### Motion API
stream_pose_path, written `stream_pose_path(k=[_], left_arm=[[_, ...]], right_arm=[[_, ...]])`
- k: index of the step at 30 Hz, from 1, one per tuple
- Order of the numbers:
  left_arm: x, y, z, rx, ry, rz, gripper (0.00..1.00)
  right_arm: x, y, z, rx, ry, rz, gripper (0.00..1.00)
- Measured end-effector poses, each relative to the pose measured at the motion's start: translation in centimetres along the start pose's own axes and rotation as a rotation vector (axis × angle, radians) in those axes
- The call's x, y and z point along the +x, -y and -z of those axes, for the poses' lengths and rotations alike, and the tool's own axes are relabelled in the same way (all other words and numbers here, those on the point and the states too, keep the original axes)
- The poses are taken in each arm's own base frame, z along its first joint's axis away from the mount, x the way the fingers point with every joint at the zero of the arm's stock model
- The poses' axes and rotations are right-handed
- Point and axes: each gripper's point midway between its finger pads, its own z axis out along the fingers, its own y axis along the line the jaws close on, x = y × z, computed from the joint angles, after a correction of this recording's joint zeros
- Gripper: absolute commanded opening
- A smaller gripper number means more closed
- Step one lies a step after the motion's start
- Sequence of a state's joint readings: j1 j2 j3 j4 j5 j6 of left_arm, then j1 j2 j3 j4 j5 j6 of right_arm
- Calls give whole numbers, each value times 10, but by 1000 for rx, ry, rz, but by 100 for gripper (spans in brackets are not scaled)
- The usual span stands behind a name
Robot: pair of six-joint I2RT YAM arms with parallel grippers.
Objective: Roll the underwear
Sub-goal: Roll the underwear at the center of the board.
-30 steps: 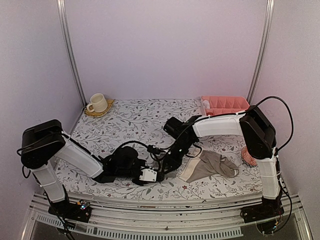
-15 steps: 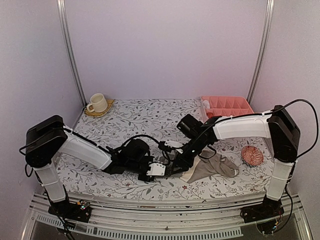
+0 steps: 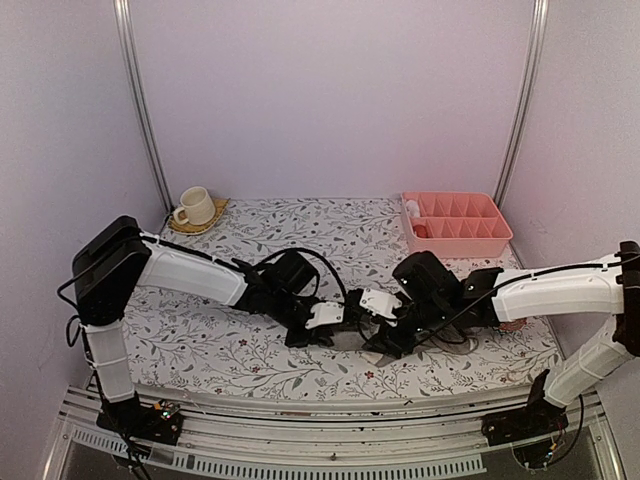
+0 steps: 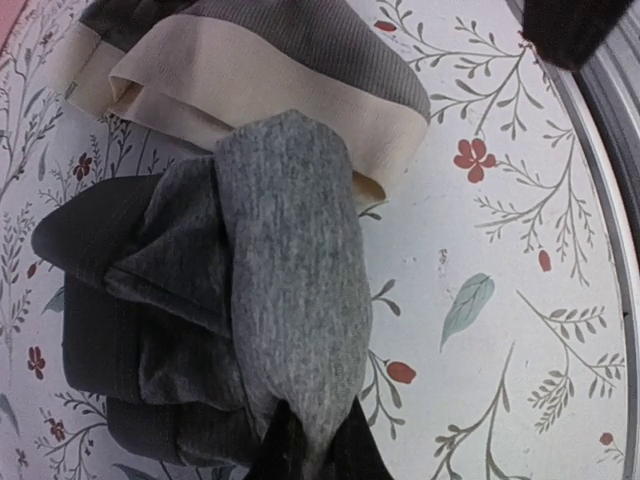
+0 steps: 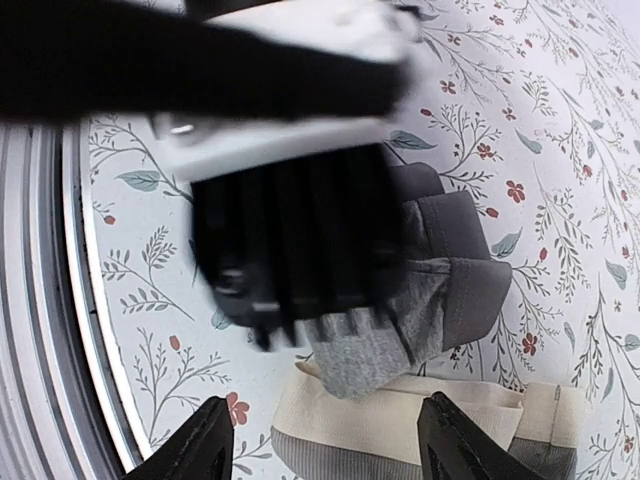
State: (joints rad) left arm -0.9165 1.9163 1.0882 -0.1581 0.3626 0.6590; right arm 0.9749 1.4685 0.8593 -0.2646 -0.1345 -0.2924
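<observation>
The grey underwear (image 4: pixel 285 290) lies folded into a thick bundle on the flowered cloth. My left gripper (image 4: pixel 315 450) is shut on its near end. Its far end overlaps the cream waistband of the taupe underwear (image 4: pixel 250 70). In the right wrist view, the grey underwear (image 5: pixel 400 345) pokes out from under the blurred left gripper (image 5: pixel 290 200), with the cream waistband (image 5: pixel 430 425) just below it. My right gripper (image 5: pixel 330 455) hangs open above that waistband, holding nothing. In the top view the left gripper (image 3: pixel 335 333) and right gripper (image 3: pixel 385 338) nearly meet at the table's front centre, hiding most of the cloth.
A cream cup on a coaster (image 3: pixel 195 207) stands at the back left. A pink divided tray (image 3: pixel 455 222) sits at the back right. The metal front rail (image 3: pixel 320 415) runs close to both grippers.
My right gripper has opened and risen, and its arm has stretched out to the right. The left gripper has closed and moved right with the grey underwear towards the taupe pair.
</observation>
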Motion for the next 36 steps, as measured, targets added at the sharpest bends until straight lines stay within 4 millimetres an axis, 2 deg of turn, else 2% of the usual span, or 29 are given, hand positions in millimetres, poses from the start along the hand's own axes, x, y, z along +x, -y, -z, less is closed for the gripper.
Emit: stream_pose_path(k=[5, 8, 12, 17, 27, 30, 36], left_arm=[[-3, -8, -6, 102, -9, 94, 0], [-3, -11, -6, 167, -15, 158, 0], [-2, -13, -5, 252, -13, 242, 0], [2, -17, -2, 308, -13, 327, 0], [6, -18, 0, 346, -21, 392, 0], [7, -18, 0, 355, -19, 402, 0], [8, -19, 0, 364, -17, 414, 0]], right_arm=[[-4, -13, -7, 115, 10, 147, 65], [-9, -14, -17, 189, 8, 218, 61], [-3, -5, -37, 276, -56, 282, 60], [15, -6, -59, 297, -138, 371, 61], [14, 10, -73, 398, -191, 450, 58], [8, 14, -79, 426, -199, 471, 49], [8, 22, -89, 475, -237, 493, 21]])
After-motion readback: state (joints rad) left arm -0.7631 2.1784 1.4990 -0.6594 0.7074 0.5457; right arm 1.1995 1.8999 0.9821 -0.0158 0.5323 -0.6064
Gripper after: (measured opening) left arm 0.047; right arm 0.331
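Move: Low over the board, the left hand still pinches the near-left end of the underwear roll, whose middle lies about 5 cm to its right and 1 cm ahead, just below. From the open right hand the roll's middle is some 5 cm left, 2 cm ahead and 8 cm down. The loose flap lies about 4 cm ahead of the roll's middle. The beige cloth lies about 9 cm to the right of the right hand, 3 cm ahead and 9 cm below. Bringing the right hand down about 7 cm onto the roll, after a small draw back, then on forward and left some 4 cm each; its wrist rolls back and points more steeply down, and its spread fingers narrow around the roll beside the left hand's grip. The left hand meanwhile keeps its pinch, twisting about 30 degrees in the forward-rolling sense and easing 2 cm forward. ##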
